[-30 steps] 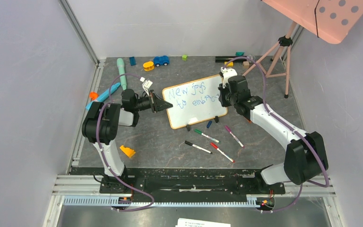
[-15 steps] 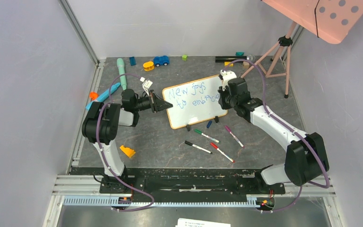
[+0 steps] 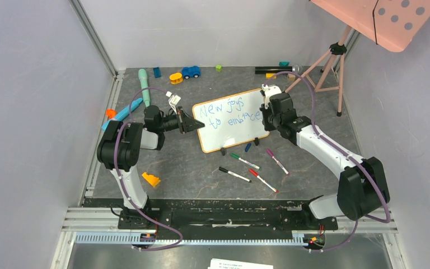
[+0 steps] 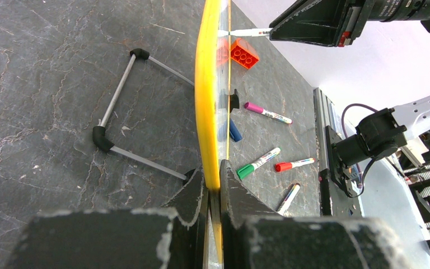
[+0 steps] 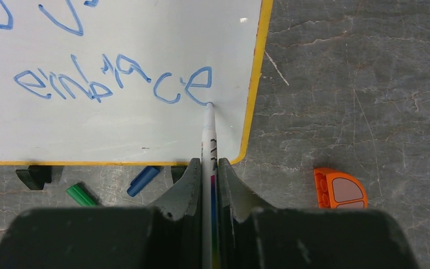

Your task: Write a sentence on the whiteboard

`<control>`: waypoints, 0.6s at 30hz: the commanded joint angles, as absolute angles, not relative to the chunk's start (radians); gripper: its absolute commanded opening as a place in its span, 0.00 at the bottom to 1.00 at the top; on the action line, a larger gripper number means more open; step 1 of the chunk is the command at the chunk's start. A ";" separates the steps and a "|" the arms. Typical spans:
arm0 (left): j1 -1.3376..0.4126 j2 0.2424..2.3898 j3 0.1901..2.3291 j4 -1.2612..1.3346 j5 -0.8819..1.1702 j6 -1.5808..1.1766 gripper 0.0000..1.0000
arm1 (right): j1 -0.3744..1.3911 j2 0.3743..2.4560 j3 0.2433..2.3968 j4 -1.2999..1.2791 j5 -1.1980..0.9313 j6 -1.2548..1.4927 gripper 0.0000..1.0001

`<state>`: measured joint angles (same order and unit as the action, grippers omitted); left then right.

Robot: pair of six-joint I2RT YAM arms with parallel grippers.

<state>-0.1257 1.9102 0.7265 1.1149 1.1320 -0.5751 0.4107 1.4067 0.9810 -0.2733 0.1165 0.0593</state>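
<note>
The whiteboard [image 3: 232, 130] stands tilted on its black clip feet in the middle of the table. Its yellow-orange frame [image 4: 207, 106] shows edge-on in the left wrist view. My left gripper [image 3: 198, 124] [image 4: 213, 171] is shut on the board's left edge. The sentence [image 3: 228, 114] reads "New joys / to embrace" in blue. My right gripper [image 3: 265, 114] [image 5: 208, 162] is shut on a white marker [image 5: 209, 137]. The marker's tip touches the board just after the last "e" of "embrace" [image 5: 117, 84], near the right frame.
Green [image 3: 243, 161], black [image 3: 234, 174], red [image 3: 263, 180] and purple [image 3: 277, 161] markers and a blue cap [image 3: 248, 147] lie in front of the board. An orange block [image 5: 339, 189] sits right of it. A tripod [image 3: 331, 64] holding a pink dotted panel stands back right. Toys line the back and left.
My right gripper has slid a little to the right with the marker, and the last letters of "embrace" have appeared. The left gripper and the board have not moved.
</note>
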 commanded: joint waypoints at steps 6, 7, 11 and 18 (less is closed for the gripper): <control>-0.129 1.912 0.713 1.114 1.124 -0.435 0.02 | 0.407 1.383 1.020 -0.258 0.159 0.058 0.00; -0.130 1.912 0.711 1.114 1.124 -0.434 0.02 | 0.407 1.372 1.020 -0.248 0.153 0.060 0.00; -0.129 1.909 0.710 1.115 1.123 -0.434 0.08 | 0.403 1.306 0.993 -0.182 0.107 0.065 0.00; -0.129 1.946 0.719 1.232 1.180 -0.518 0.47 | 0.401 1.253 0.970 -0.131 0.064 0.072 0.00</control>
<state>-0.1257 1.9205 0.7250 1.1263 1.1389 -0.5373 0.4072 1.2865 0.9813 -0.2085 0.0952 0.0616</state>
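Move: The right hand holds a marker whose tip is already on the board at the tail of the last "e", about 4 cm ahead of the hand, 1 cm left and 4 cm below. The board's right edge is about 4 cm ahead and 2 cm right; the blue marker lies roughly 7 cm back and 6 cm left, the orange block some 3 cm back and 11 cm right, both down on the table. The left fingers already pinch the board's left edge; from that hand the "e" is about 4 cm ahead and 20 cm right. The right hand's marker tip stays on the board at the foot of the "e", edging a few millimetres right, then comes free as the hand rises about 5.5 cm and its fingers tip up some 10 degrees, keeping their grip. Late on, the left hand stays nearly in place and opens to just under half, letting go of the board's left edge. ##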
